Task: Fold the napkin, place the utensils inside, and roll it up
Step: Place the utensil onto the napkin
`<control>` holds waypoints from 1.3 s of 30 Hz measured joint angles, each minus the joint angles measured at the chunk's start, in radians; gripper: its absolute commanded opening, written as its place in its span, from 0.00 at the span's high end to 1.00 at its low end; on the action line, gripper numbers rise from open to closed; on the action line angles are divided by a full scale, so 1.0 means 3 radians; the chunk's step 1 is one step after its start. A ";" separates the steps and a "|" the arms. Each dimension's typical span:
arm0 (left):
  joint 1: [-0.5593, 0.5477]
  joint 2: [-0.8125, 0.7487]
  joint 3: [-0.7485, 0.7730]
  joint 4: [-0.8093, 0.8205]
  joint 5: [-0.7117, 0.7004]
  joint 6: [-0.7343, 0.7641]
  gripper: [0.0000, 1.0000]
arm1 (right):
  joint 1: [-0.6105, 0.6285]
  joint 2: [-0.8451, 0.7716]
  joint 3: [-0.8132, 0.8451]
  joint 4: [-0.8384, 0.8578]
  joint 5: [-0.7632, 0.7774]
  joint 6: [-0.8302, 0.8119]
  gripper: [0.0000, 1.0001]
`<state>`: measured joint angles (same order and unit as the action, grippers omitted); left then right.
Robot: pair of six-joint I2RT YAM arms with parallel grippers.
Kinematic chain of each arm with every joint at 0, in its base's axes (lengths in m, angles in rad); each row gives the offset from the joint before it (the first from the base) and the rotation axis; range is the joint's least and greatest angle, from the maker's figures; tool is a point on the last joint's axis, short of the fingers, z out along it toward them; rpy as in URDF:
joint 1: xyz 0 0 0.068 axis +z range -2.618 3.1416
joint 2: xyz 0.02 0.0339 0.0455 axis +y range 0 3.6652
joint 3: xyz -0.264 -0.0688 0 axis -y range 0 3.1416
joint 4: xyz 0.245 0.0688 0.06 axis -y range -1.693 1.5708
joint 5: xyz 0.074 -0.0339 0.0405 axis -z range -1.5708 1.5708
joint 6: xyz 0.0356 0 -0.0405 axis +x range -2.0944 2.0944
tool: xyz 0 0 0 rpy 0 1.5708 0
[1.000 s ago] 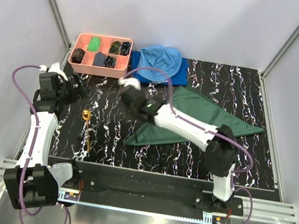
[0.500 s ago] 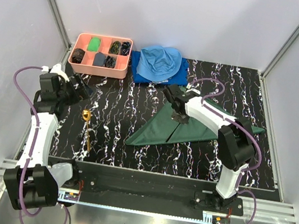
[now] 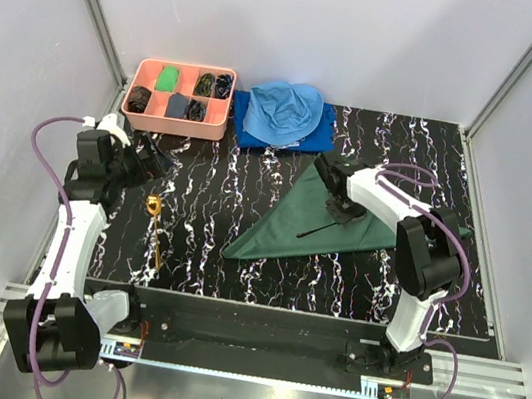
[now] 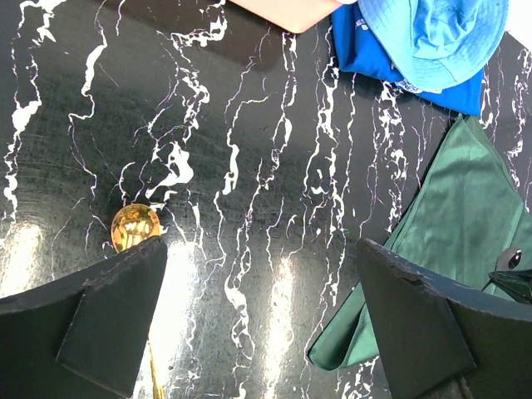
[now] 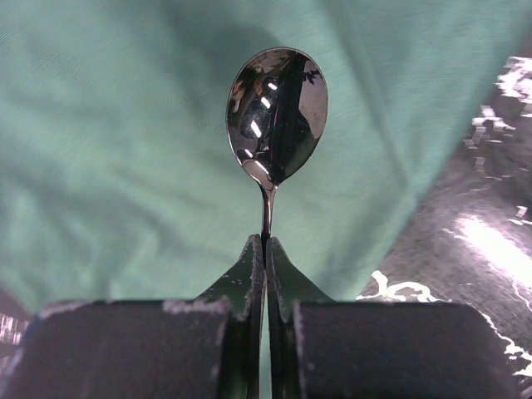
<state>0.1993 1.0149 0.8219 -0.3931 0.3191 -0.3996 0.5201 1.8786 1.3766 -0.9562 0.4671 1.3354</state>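
The dark green napkin (image 3: 276, 234) lies folded into a triangle on the right half of the black marble table (image 3: 215, 202). My right gripper (image 3: 337, 209) hovers over it, shut on the neck of a spoon (image 5: 277, 108) whose shiny bowl points forward above the green cloth (image 5: 125, 150). The shut fingertips (image 5: 266, 243) pinch the thin stem. A gold spoon (image 3: 154, 217) lies on the table at the left, its bowl (image 4: 135, 226) beside my left finger. My left gripper (image 4: 262, 320) hangs open and empty above the table, left of the napkin's corner (image 4: 366, 345).
A pink tray (image 3: 141, 68) with several small items stands at the back left. A light blue bucket hat rests on a darker blue cloth (image 3: 248, 132) at the back middle. White walls and metal posts enclose the table.
My right arm swung from the table's middle-left to the right, carrying the spoon over the napkin. The left arm shifted only slightly.
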 measured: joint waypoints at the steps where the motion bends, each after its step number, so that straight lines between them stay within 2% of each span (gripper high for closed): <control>1: -0.0009 0.0000 0.0000 0.0000 0.0000 0.0000 0.01 | -0.0033 0.0000 -0.0020 -0.0029 -0.0005 0.0061 1.00; 11: -0.0036 0.0000 0.0000 -0.0001 0.0014 0.0001 0.01 | -0.0230 0.0065 -0.0081 -0.0125 -0.0025 0.0309 1.00; 27: -0.0050 0.0001 0.0000 -0.0003 0.0039 0.0001 0.01 | -0.0282 0.0282 0.0027 -0.0123 -0.0022 0.0429 0.99; 29: -0.0051 0.0001 0.0000 -0.0003 0.0039 0.0003 0.01 | -0.0285 0.0289 0.0033 -0.0125 -0.0022 0.0434 0.92; 30: -0.0052 0.0001 0.0000 -0.0001 0.0039 0.0003 0.01 | -0.0287 0.0294 0.0036 -0.0123 -0.0022 0.0436 0.79; 32: -0.0055 0.0001 0.0000 -0.0003 0.0038 0.0004 0.01 | -0.0290 0.0294 0.0036 -0.0118 -0.0024 0.0441 0.59; 33: -0.0055 0.0001 0.0000 -0.0003 0.0038 0.0005 0.01 | -0.0292 0.0294 0.0036 -0.0107 -0.0025 0.0425 0.35; 34: -0.0055 0.0001 0.0000 -0.0003 0.0037 0.0008 0.01 | -0.0295 0.0294 0.0036 -0.0088 -0.0025 0.0401 0.26; 37: -0.0055 0.0005 -0.0001 -0.0003 0.0031 0.0018 0.01 | -0.0298 0.0277 0.0036 -0.0018 -0.0017 0.0271 0.14; 39: -0.0055 0.0009 -0.0015 0.0000 0.0003 0.0025 0.01 | -0.0298 0.0223 0.0034 0.0036 -0.0014 0.0150 0.11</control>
<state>0.1829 1.0176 0.8173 -0.3931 0.3199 -0.3920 0.4309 1.9453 1.3869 -0.9455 0.4629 1.3804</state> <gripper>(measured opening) 0.987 0.843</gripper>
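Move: The right hand already holds the spoon by its handle, the bowl some 5 cm to the hand's right and 2 cm farther out, over the napkin, whose middle is about 1 cm ahead and 4 cm below. The blue hat is roughly 24 cm ahead and 16 cm left of this hand, with the folded blue cloth under it, about 21 cm ahead and 15 cm left. From the idle left hand, the napkin's middle lies around 37 cm right, 2 cm ahead and 17 cm lower. Rightward about 3 cm first, then down roughly 3 cm onto the napkin, the right hand carries the shut-gripped spoon while turning some 10 degrees clockwise. It eases a centimetre or so forward, nearly stops, and then the fingers spread wide around the handle and let go of the spoon, the hand staying low over it. ##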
